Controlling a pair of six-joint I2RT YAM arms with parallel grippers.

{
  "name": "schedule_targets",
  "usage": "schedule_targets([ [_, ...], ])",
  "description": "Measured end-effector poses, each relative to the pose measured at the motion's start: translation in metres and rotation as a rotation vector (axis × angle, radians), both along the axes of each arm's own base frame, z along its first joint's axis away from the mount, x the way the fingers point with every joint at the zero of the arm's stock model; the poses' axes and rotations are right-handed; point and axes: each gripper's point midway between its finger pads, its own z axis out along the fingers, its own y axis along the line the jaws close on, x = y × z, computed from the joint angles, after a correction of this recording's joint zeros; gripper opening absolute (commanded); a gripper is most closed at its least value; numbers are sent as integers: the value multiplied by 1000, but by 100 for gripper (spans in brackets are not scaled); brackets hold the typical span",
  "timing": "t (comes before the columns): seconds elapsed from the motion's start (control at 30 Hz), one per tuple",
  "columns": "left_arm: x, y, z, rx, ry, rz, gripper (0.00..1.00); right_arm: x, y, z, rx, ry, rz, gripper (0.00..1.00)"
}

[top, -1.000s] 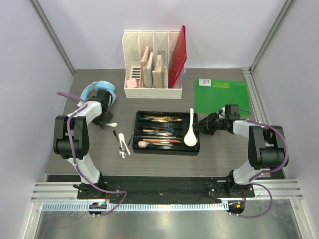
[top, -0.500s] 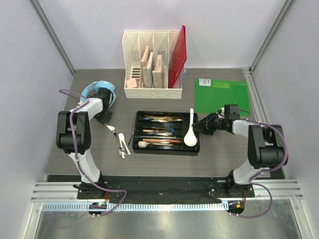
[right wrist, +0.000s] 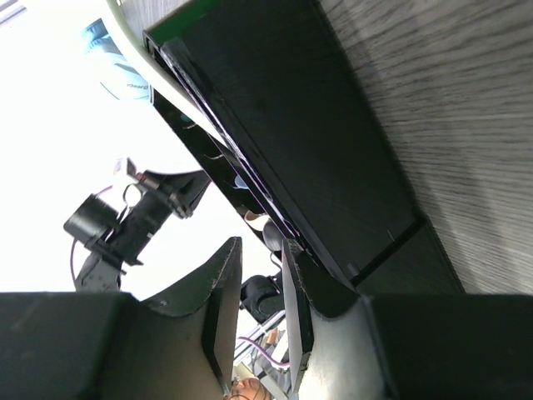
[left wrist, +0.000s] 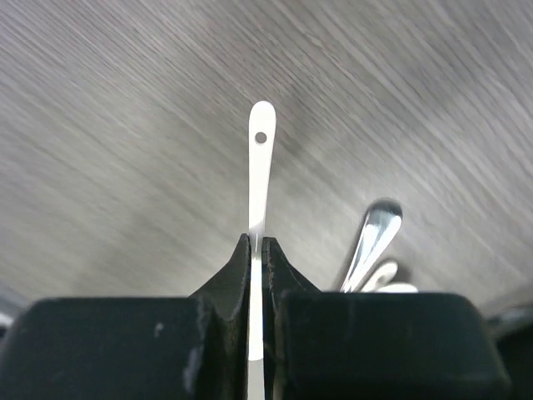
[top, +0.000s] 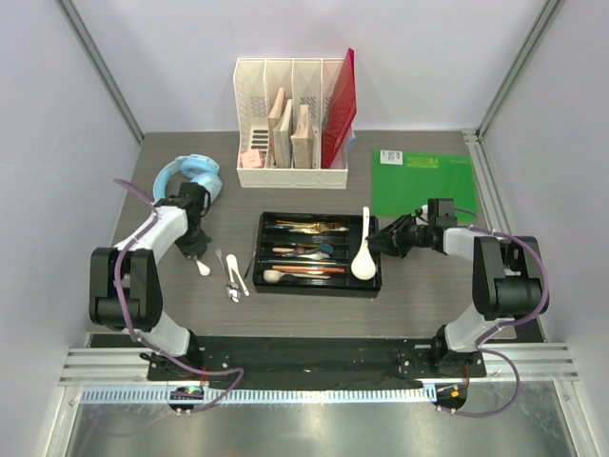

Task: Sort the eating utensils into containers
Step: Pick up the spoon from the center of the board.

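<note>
My left gripper (top: 195, 249) is shut on the thin handle of a small white spoon (top: 203, 268), left of the black tray (top: 319, 290). In the left wrist view the white handle (left wrist: 261, 167), with a hole near its end, sticks out past the closed left gripper (left wrist: 257, 242). Several loose utensils (top: 233, 271) lie between that spoon and the tray, among them a silver spoon (left wrist: 373, 242). The tray holds several utensils and a large white soup spoon (top: 363, 255). My right gripper (top: 376, 238) is open at the tray's right end. Its jaws (right wrist: 260, 243) hold nothing, and one finger sits beside the tray wall (right wrist: 316, 133).
A white slotted file organizer (top: 292, 114) with boards and a red folder (top: 338, 109) stands at the back. A green mat (top: 421, 183) lies at the back right. A light blue ring-shaped object (top: 190, 171) lies behind the left gripper.
The left gripper has shut on the small white spoon and carried it nearer and slightly left. The right arm has not moved.
</note>
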Motion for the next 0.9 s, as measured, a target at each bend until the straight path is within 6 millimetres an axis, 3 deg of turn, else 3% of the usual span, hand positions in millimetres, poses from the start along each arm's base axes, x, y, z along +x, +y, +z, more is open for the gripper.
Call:
schedule_targets([
  [0.13, 7, -2, 31, 88, -13, -172, 0, 2, 0, 0, 1, 1, -2, 32],
  [0.23, 27, -22, 60, 175, -69, -355, 0, 4, 0, 0, 1, 3, -4, 32],
  [0.4, 51, -81, 97, 264, -167, -673, 0, 6, -1, 0, -5, 4, -13, 32],
  [0.5, 56, -131, 110, 341, -217, -905, 0, 6, -1, 0, -5, 10, -21, 32],
  [0.6, 55, -185, 106, 433, -249, -1147, 0, 6, -1, 0, -1, 11, -37, 32],
  [0.73, 46, -245, 77, 568, -256, -1443, 0, 5, -1, 0, 17, 15, -56, 32],
  [0.8, 42, -257, 59, 615, -236, -1541, 0, 6, -1, 1, 19, 17, -62, 32],
  [0.9, 40, -259, 36, 664, -204, -1638, 0, 6, -1, 1, 17, 22, -69, 32],
])
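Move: The black tray's middle lies some 30 cm to the right of the left hand, level with it front to back and about 4 cm lower. Nearer in, the metal spoon lies about 8 cm right and 5 cm back, with the white measuring spoons 2 cm beyond it to the right; the headphones stand roughly 18 cm ahead and 2 cm left. From the right hand the tray's middle is about 17 cm left and 3 cm back. The small white spoon, still pinched in the left hand's shut fingers and already clear of the table, is carried quickly about 26 cm to the right and slightly forward, rising some 11 cm on the way and then sinking over the left part of the black tray. The wrist swings clockwise by roughly 90 degrees as it goes, so that the handle end comes round from leftward to forward and right. ##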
